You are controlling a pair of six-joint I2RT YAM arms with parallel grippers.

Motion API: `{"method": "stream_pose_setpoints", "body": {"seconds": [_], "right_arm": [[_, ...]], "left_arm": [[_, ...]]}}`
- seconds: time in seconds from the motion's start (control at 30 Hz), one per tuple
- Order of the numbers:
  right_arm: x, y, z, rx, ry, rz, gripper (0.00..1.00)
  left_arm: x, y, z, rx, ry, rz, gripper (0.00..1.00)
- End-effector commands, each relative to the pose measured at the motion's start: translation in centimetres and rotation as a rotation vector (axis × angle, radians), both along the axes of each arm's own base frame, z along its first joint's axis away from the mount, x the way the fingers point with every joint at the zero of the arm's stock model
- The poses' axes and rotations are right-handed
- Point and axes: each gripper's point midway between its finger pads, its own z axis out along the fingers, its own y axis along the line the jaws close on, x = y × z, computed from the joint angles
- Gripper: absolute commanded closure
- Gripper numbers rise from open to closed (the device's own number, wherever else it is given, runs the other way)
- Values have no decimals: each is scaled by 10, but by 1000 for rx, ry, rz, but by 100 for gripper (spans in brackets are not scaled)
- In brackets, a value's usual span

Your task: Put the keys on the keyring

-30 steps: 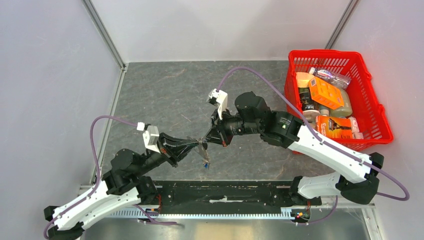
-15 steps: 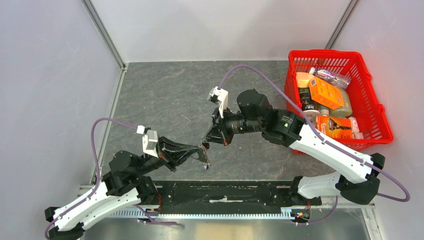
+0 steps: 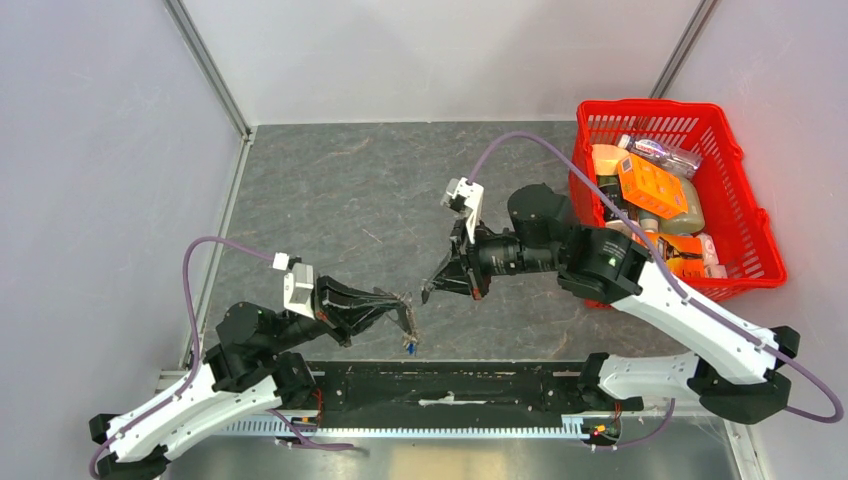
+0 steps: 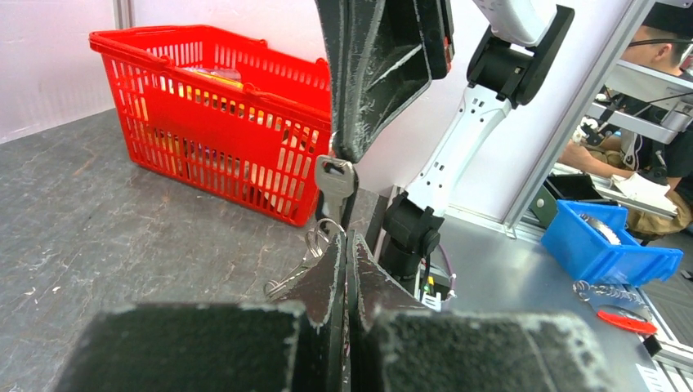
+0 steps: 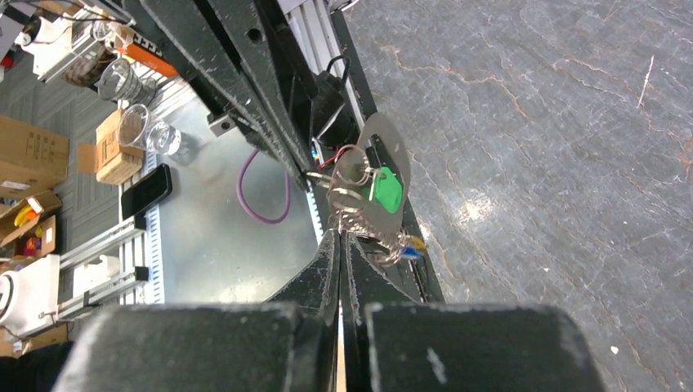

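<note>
My left gripper (image 3: 406,312) is shut, and the keyring (image 4: 323,237) hangs from its tips, its silver clip (image 4: 288,280) dangling to the left. In the right wrist view the ring's green tag (image 5: 386,189) and twisted chain sit just past my right gripper (image 5: 340,234), with the blue and yellow capped keys (image 5: 413,242) in the same bundle. A plain silver key (image 4: 335,184) stands head up above the left gripper (image 4: 347,238), just under the right gripper's tips (image 4: 353,153). I cannot tell whether they touch. The right gripper (image 3: 427,295) is shut, a short gap from the left.
A red basket (image 3: 762,245) full of packaged goods stands at the back right, behind the right arm. The black base rail (image 3: 450,385) runs along the near edge below both grippers. Grey walls close in the left, right and back sides.
The right arm has drawn back to the right, so its tips no longer meet the left gripper's. The left gripper has dropped slightly toward the near edge with the keyring bundle.
</note>
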Motion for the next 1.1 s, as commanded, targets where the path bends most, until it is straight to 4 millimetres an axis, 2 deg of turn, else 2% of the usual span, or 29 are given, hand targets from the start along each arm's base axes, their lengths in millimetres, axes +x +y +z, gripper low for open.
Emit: {"method": "stream_pose_setpoints", "body": {"seconds": [0.0, 0.17, 0.37, 0.63, 0.73, 0.83, 0.93, 1.07], "right_arm": [[-14, -13, -4, -15, -13, 59, 100], [-21, -17, -13, -36, -2, 94, 100], [-22, -12, -27, -62, 15, 120, 100], [-22, -12, -32, -65, 5, 131, 100], [-19, -10, -33, -61, 2, 119, 100], [-6, -12, -36, -82, -28, 46, 100], [11, -17, -52, -149, -53, -34, 100], [32, -17, -95, -249, -17, -120, 100]], "left_arm": [[-6, 2, 26, -66, -73, -20, 98], [-6, 2, 26, -67, -74, -22, 98], [-10, 0, 27, -69, -84, -48, 98], [-15, -4, 27, -60, -90, -82, 98], [-18, -6, 26, -55, -94, -104, 98], [-22, -7, 27, -53, -102, -127, 98], [-23, -8, 26, -51, -100, -135, 98], [-24, -8, 26, -49, -100, -141, 98]]}}
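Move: The right hand holds the black-tagged key. The keyring's free wire end, in the left fingertips, lies about 4 cm to the right hand's left, roughly 1 cm ahead and some 5 cm below it. From the left hand that end is about 1 cm to the right, level with it. From the right hand, the ring's grey plate hangs about 4 cm left, 1 cm back and 10 below; the blue and yellow tags are 3 cm left, 3 back and 14 below. Back and to the right first, by about 2 cm, then down, the right hand carries its key to around the height of the left fingertips, some 6 cm lower, tipping its fingers about 10 degrees further down and swinging forward at the end. The left hand, still pinching the keyring, eases about 2 cm back and right, turning slightly clockwise. Both grippers stay shut. ##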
